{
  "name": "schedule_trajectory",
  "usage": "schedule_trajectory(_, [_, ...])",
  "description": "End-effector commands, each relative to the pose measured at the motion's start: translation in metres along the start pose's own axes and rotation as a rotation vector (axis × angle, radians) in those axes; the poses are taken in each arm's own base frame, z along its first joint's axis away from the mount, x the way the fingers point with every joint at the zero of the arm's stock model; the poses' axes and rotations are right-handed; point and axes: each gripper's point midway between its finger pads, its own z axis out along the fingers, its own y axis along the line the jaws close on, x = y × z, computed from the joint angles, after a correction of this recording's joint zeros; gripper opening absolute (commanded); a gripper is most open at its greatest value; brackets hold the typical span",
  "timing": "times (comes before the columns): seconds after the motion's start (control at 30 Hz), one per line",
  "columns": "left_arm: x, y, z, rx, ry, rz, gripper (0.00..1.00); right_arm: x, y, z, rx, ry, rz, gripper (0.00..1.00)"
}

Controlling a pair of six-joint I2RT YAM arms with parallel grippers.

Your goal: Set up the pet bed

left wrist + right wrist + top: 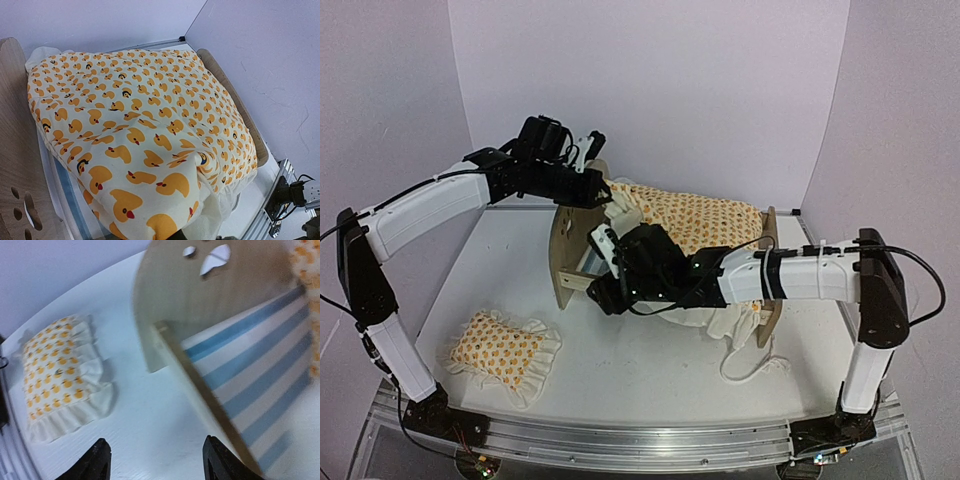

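Observation:
The pet bed (572, 250) stands mid-table, its rounded headboard (200, 290) to the left and its low footboard (769, 285) to the right. Its blue-striped mattress (260, 375) shows bare near the headboard. An orange duck-print blanket (140, 115) covers the rest and spills over the near side. My left gripper (609, 193) is above the headboard end, shut on a bunched corner of the blanket; only a dark finger tip (189, 235) shows. My right gripper (162, 465) hangs open over the table beside the bed's near rail (200, 385), holding nothing.
A small matching ruffled pillow (502, 348) lies on the table at the front left, also seen as the pillow (57, 375) left of my right fingers. Lilac walls close in the back and sides. A metal rail (640, 440) runs along the near edge.

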Motion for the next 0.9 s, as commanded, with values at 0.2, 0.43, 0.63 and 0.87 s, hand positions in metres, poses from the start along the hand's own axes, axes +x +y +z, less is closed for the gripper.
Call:
schedule_trajectory(0.2, [-0.023, -0.006, -0.009, 0.048, -0.043, 0.001, 0.02, -0.088, -0.077, -0.05, 0.19, -0.276, 0.085, 0.67])
schedule_trajectory(0.43, [-0.013, 0.003, -0.005, 0.04, -0.003, -0.001, 0.03, -0.093, -0.078, -0.054, -0.076, -0.281, 0.117, 0.66])
schedule_trajectory(0.63, [-0.01, -0.003, -0.003, 0.088, 0.015, -0.001, 0.05, -0.087, -0.077, -0.034, -0.29, -0.227, 0.194, 0.5])
schedule_trajectory(0.87, [-0.015, -0.002, -0.005, 0.088, 0.005, 0.002, 0.06, -0.067, -0.057, -0.03, -0.432, -0.213, 0.228, 0.42])
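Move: The loose, ruffled corner of the duck-print cover, still held in the left fingers, hangs just below the left hand, about 2 cm back and 3 cm right of it. From the right hand that corner is some 11 cm ahead, 3 cm right and 8 cm up. The cover's bulk lies about 18 cm right of the right hand and 14 cm ahead; the paw-print end board is 6 cm left and 13 cm ahead, and the bare striped mattress straight ahead about 11 cm, both lower. The right hand, jaws about two-thirds open, sweeps forward some 9 cm while rising about 6 cm and shifting right as far, over the bed's front side to the cover corner hanging at the left fingertips, then eases a couple of centimetres left and slightly back as its fingers swing more to the left, level out a little and close partway around the white ruffle without shutting. The left hand keeps the corner at its fingertips and sinks about 2 cm, its grip barely loosening towards the end. ##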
